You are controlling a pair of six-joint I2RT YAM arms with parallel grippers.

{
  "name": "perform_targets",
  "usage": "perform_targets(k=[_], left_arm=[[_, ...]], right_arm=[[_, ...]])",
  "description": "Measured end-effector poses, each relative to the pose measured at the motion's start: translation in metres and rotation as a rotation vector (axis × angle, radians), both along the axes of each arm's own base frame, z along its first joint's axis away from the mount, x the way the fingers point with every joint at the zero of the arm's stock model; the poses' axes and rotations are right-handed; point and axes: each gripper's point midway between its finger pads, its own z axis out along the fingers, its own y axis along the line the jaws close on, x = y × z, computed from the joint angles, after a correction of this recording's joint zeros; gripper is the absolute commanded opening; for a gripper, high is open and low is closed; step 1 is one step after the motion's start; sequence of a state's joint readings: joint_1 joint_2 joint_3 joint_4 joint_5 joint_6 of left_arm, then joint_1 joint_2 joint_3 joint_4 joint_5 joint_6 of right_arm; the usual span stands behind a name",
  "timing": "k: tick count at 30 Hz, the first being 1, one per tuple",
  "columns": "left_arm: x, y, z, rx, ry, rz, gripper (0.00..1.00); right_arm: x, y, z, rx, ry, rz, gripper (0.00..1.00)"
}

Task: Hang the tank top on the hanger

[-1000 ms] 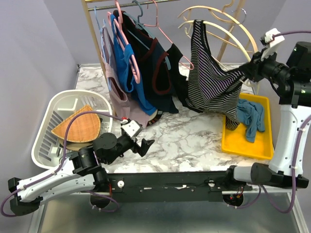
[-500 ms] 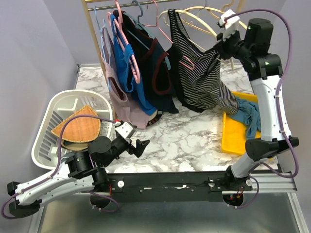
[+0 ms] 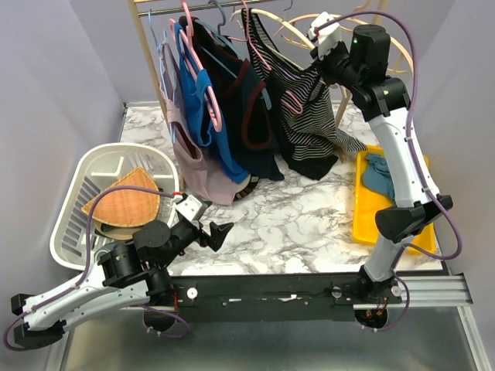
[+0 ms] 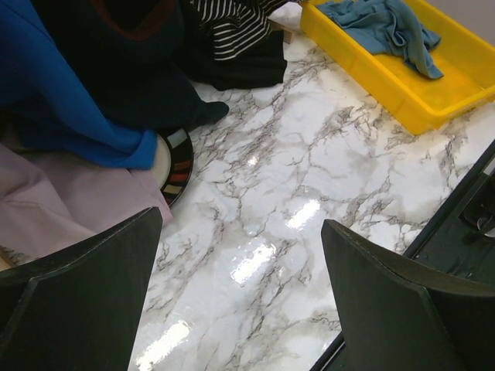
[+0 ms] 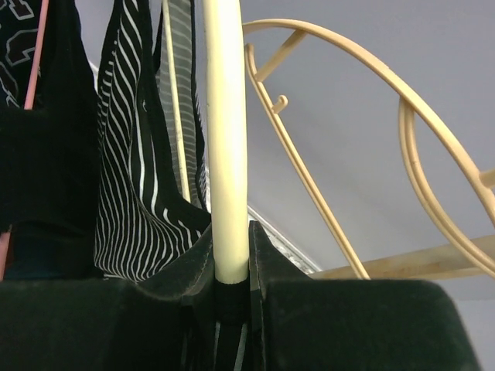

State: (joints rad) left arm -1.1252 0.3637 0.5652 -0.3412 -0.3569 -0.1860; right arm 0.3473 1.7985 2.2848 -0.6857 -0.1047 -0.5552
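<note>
The striped tank top [image 3: 303,116] hangs at the back beside the clothes rack, its lower edge near the marble table. Its top is threaded on the pale cream hanger [image 3: 290,32]. My right gripper [image 3: 319,59] is raised high there. In the right wrist view this gripper [image 5: 230,232] is shut on the hanger's cream arm [image 5: 224,139], with a black edge of the tank top [image 5: 131,201] pinched just below the wood. My left gripper [image 3: 220,232] hovers low over the table's near left. It stands open [image 4: 241,222] with only marble between its fingers.
The rack [image 3: 155,69] holds pink hangers, a blue cloth [image 3: 203,116] and a black garment [image 3: 251,116]. A yellow tray [image 3: 363,220] with a teal cloth [image 3: 379,174] is on the right. A white basket [image 3: 73,185] with a wicker plate is on the left. A striped plate [image 4: 179,158] lies under the clothes.
My right arm has swung back and to the left, carrying the hanger and tank top from above the yellow tray to beside the rack. My left arm has drawn slightly back.
</note>
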Motion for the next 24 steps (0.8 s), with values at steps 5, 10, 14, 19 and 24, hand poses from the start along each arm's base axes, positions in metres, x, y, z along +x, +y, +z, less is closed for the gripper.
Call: perform_targets(k=[5, 10, 14, 19, 24], left_arm=[[0.0, 0.0, -0.001, -0.005, 0.007, 0.002, 0.99], [0.0, 0.0, -0.001, -0.009, 0.012, 0.002, 0.99], [-0.001, -0.001, -0.001, -0.011, 0.014, 0.003, 0.99], [-0.001, -0.001, -0.001, -0.01, 0.015, 0.001, 0.99], [-0.001, 0.002, 0.001, 0.003, 0.015, 0.001, 0.99]], right_arm=[[0.009, 0.016, -0.01, -0.023, -0.003, 0.002, 0.01], [0.012, 0.036, -0.02, -0.047, -0.003, 0.027, 0.0], [0.008, 0.055, -0.023, -0.064, -0.019, 0.063, 0.21], [-0.003, 0.064, -0.022, -0.073, -0.032, 0.086, 0.72], [-0.045, 0.041, -0.01, -0.062, -0.028, 0.08, 0.97]])
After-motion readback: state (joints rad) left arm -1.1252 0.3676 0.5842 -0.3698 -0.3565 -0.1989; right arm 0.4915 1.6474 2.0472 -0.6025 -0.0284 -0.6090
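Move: The right hand holds the near end of the cream hanger carrying the tank top. The spot on the rack's rail that it goes for lies about 14 cm ahead, 10 cm left and some 9 cm above this hand. The pink hanger is about 10 cm ahead and 13 cm left of the hand; the empty wooden hanger is some 8 cm ahead and 9 cm right. From the idle left hand, the rail spot is roughly 45 cm ahead, 10 cm right and 28 cm up. Leftward first, the right hand carries the gripped hanger end about 6.5 cm towards the pink hanger while sinking some 2 cm, to set the hook on the rail. Then the fingers open wide, let go of the hanger end, and the hand backs off about 4.5 cm, drifting right and rising slightly as it clears. ##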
